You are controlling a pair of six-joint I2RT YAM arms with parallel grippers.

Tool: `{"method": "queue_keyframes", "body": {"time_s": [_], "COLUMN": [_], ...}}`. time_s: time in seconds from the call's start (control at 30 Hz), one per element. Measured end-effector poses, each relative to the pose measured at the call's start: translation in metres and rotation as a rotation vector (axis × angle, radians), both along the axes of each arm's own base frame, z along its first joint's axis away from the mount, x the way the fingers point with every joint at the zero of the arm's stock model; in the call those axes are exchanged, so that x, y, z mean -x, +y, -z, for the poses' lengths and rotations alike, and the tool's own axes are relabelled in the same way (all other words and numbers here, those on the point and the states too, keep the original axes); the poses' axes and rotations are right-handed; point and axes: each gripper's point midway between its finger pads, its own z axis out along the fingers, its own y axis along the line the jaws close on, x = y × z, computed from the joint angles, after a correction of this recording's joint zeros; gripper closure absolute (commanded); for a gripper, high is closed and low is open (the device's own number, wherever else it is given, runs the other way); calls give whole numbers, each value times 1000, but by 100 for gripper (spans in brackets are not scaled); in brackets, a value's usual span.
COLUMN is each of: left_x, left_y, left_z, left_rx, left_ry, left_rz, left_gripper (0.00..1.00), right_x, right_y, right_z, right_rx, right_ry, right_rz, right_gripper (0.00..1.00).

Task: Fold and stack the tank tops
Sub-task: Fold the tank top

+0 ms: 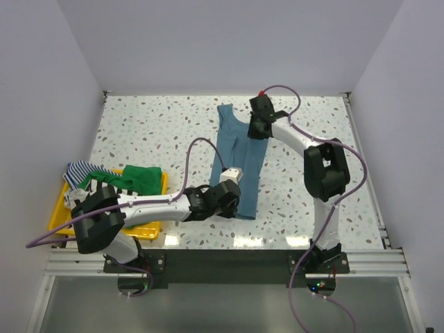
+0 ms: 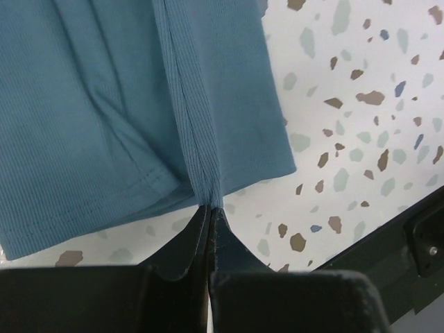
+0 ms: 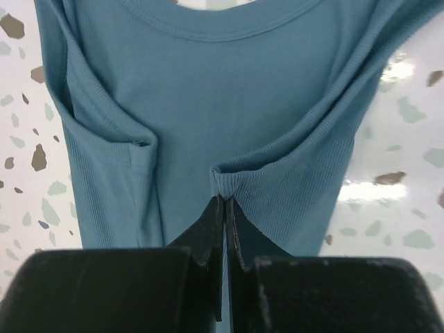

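Note:
A teal-blue tank top (image 1: 239,156) lies lengthwise down the middle of the speckled table, folded narrow. My left gripper (image 1: 232,186) is shut on its near hem; the left wrist view shows the ribbed cloth (image 2: 201,159) pinched at the tips of my left gripper (image 2: 209,206). My right gripper (image 1: 258,126) is shut on the far end by the armhole, and in the right wrist view my right gripper (image 3: 225,198) holds a bunched edge of the top (image 3: 208,90) below the scooped neck. More tank tops, a green one (image 1: 135,177) and a striped one (image 1: 82,170), are heaped at the left.
A yellow tray (image 1: 154,225) under the heap sits at the table's near left corner. White walls close in the table on three sides. The metal rail (image 1: 229,262) with both arm bases runs along the near edge.

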Motion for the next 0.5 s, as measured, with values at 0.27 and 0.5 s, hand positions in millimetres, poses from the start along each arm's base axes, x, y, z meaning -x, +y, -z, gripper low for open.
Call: {"method": "queue_keyframes", "body": {"time_s": [0.27,0.5], "left_x": [10,12], "left_y": [21,22], "left_z": [18,20], "left_rx": [-28,-31], "left_ry": [32,39], "left_rz": [-23,-26], "left_gripper": [100,100], "right_x": [5,7], "right_y": [40,41], "right_z": [40,46], "right_rx": [50,74], "right_ry": [73,88], "right_rz": [-67,-66], "right_gripper": [100,100]}}
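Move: Some 8 cm left of the right hand, 2 cm farther out and 6 cm below, lies the underarm corner of the tank top's already folded left panel; the left strap's end is about 10 cm left and 12 cm ahead. From the left hand, the panel's inner hem corner is roughly 2 cm left, 1 cm ahead and 3 cm below, while the hem's right corner sits about 8 cm right and 2 cm back. Lowering the pinched right side of the tank top across its middle, the right hand goes down about 5 cm and left about 4 cm towards the folded left panel, turning slightly. The left hand brings the hem end down and left some 2 cm each way, and back a little. Both ease to a stop low over the cloth, fingers still shut on it. ##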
